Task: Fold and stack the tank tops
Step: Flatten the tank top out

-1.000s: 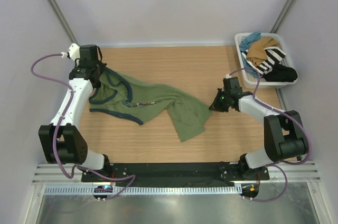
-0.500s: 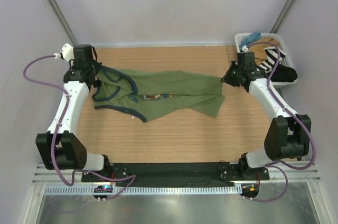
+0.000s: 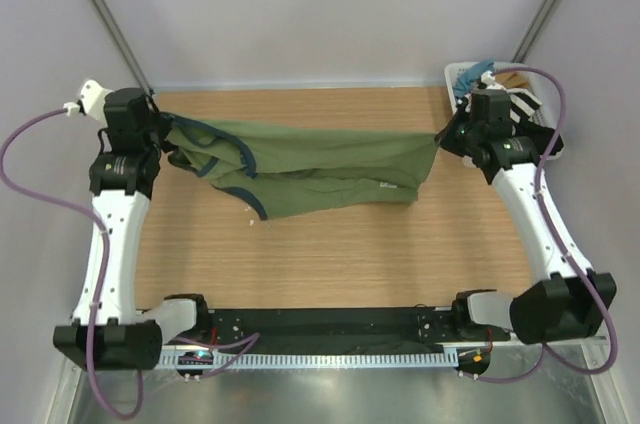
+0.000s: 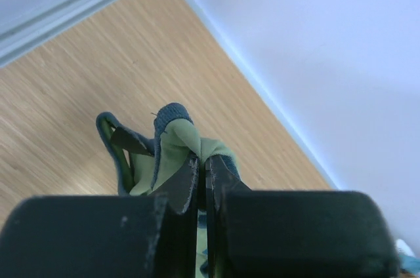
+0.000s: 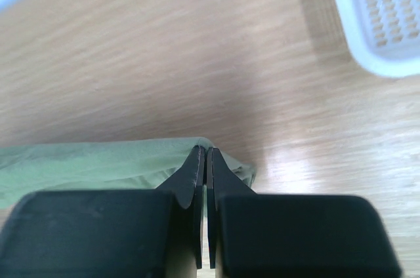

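The olive green tank top (image 3: 320,164), trimmed in dark blue-grey, hangs stretched across the back of the table between both grippers. My left gripper (image 3: 167,130) is shut on its strap end, whose green cloth and dark trim (image 4: 172,140) bunch at the closed left gripper (image 4: 202,160). My right gripper (image 3: 443,138) is shut on the hem corner, where the right gripper (image 5: 202,153) pinches a flat green edge of the top (image 5: 85,166). A bit of the tan-brown tank top (image 3: 517,77) shows in the basket behind the right arm.
A white basket (image 3: 452,72) stands at the back right corner, right next to my right gripper; its rim (image 5: 380,29) shows in the right wrist view. It also holds a striped garment (image 3: 522,96) and a black one (image 3: 552,140). Walls close in on the left, back and right.
Both arms have moved outward and back, the right one from mid-table up to the basket. The green top, crumpled a second ago, now hangs pulled out lengthwise between them.
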`<action>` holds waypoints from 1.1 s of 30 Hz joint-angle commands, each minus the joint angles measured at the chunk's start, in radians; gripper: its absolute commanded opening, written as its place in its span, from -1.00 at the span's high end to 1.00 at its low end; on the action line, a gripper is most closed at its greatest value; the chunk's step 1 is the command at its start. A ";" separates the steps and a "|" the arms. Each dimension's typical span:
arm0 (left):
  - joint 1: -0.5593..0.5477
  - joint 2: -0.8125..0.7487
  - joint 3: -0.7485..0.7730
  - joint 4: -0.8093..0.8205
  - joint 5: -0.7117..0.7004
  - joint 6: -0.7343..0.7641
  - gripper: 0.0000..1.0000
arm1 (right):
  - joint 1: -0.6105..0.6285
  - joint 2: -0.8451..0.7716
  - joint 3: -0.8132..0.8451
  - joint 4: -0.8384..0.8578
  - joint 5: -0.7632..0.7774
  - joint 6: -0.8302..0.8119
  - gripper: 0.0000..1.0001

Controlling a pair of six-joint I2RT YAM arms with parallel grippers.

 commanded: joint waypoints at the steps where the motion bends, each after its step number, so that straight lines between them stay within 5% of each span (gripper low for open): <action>1: 0.009 -0.139 0.064 -0.021 -0.047 0.035 1.00 | -0.005 -0.126 0.101 -0.017 0.001 -0.048 0.98; 11: 0.007 -0.486 0.104 -0.178 -0.053 0.032 0.99 | -0.005 -0.483 0.121 -0.064 -0.151 -0.068 0.98; 18: 0.009 -0.545 0.140 -0.239 -0.038 -0.014 0.99 | -0.005 -0.630 0.168 -0.095 -0.060 -0.100 0.98; 24: 0.009 -0.393 0.026 -0.164 -0.014 -0.052 1.00 | -0.004 -0.418 0.197 -0.149 0.025 -0.074 0.98; 33: 0.007 -0.025 -0.270 0.147 -0.024 -0.222 0.99 | -0.017 0.086 0.055 0.126 -0.011 0.038 0.98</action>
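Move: Both hands already grip the tank top's far corners. The bare table nearer the bases lies about 17 cm back from each and 30 cm inward, some 33 cm below the left, 22 below the right. The bunched body hangs about 5 cm back, 29 inward, roughly 18 below the left hand and 8 below the right. The basket stands about 16 cm ahead of the right hand, 18 to its right, 17 lower. Keeping their pinch, both hands swing back and up some 20 cm, then whip forward and down towards the table. ##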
